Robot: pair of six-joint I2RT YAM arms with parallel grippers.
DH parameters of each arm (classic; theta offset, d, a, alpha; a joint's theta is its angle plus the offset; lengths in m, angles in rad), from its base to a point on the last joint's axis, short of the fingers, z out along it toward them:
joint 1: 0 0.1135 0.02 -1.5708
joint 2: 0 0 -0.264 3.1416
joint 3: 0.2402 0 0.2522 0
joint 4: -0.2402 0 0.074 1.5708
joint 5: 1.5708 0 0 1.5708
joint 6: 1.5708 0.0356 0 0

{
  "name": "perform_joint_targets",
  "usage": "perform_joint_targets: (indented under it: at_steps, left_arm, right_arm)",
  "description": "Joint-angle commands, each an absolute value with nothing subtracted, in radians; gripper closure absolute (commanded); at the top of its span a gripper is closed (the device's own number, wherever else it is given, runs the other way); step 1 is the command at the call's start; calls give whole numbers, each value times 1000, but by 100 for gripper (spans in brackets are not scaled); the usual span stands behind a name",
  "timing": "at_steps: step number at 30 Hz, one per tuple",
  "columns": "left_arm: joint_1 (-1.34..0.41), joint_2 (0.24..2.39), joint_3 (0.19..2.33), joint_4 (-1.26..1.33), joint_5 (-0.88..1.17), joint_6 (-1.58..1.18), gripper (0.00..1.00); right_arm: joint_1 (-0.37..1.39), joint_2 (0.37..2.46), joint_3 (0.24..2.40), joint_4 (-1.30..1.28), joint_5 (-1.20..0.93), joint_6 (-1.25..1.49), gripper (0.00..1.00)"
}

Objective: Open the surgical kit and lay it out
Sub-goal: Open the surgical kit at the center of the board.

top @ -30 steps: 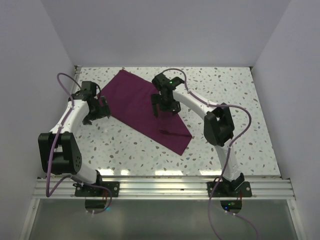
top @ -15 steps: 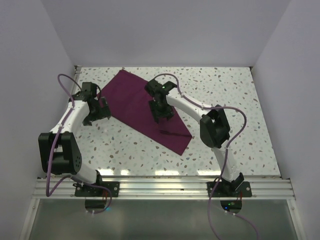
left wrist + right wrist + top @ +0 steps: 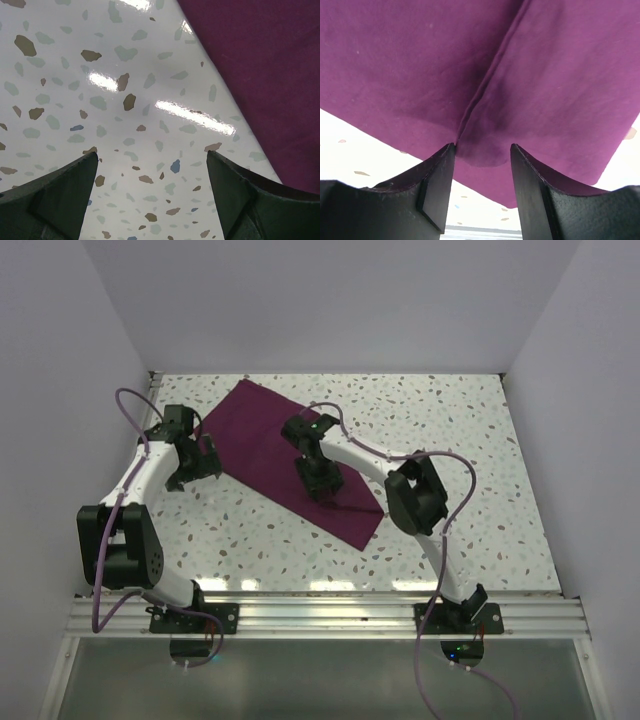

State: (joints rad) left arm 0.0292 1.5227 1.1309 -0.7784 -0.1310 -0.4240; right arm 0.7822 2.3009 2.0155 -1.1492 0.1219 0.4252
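The surgical kit is a dark purple cloth wrap point(image 3: 262, 440) lying folded and slanted across the speckled table, and its contents are hidden. My right gripper point(image 3: 322, 486) is down on the wrap's middle. In the right wrist view its jaws point(image 3: 482, 155) have closed in on a raised bulge of the cloth point(image 3: 420, 75), beside a fold crease. The left finger point(image 3: 437, 185) touches that crease. My left gripper point(image 3: 190, 472) hangs over bare table just off the wrap's left edge. Its jaws point(image 3: 152, 160) are wide open and empty, and the cloth point(image 3: 265, 75) lies at their upper right.
The speckled table point(image 3: 450, 430) is closed in by pale walls at the back and on both sides. A metal rail point(image 3: 320, 615) carrying both arm bases runs along the near edge. The right arm's elbow point(image 3: 415, 500) stands beside the wrap's near corner.
My right gripper has slid nearer along the wrap, dropped onto it and narrowed its jaws around the cloth bulge. The left arm has not moved.
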Motion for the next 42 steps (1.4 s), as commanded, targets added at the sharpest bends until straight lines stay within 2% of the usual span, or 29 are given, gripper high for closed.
perform_joint_targets:
  at_steps: [1,15,27,35,39,42]
  left_arm:
    - [21,1499,1121,-747,-138,-411,7]
    - [23,1486,1103,-735,-135,-417,7]
    - [23,1483,1106,-736,-135,-417,7]
    - [21,1486,1103,-735,-133,-414,7]
    - [23,1489,1104,-733,-130,-414,6]
    - [23,1489,1111,-735,-127,-414,6]
  right_arm:
    - [805,2289,2042,-1193,133,403,48]
    - [838,2281,2028,-1204,163,405,64]
    - [838,2315,2068,-1216,204,423,86]
    - [838,2301,2118,-1252,186,425,90]
    - [836,2298,2152,-1273,184,422,100]
    - [827,2296,2169,-1285,222,420,100]
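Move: Between and just short of the right hand's half-open fingers is the near left corner of the kit cloth's folded-over flap, about 1 cm back, level sideways and 1 cm below. The flap's right corner lies some 13 cm to the right and 4 cm back; the lower layer's near corner, about 9 cm right and 11 cm back. From the left hand, the flap corner is roughly 26 cm right, 5 cm back and 7 cm lower. Drawing back nearly 2 cm and a little left, almost level, the right hand brings its down-pointing fingers over the flap's near left corner. There they close from half open to nearly shut, pinching the cloth while the hand creeps forward slightly. It then rises about 2 cm, still gripping the corner. ##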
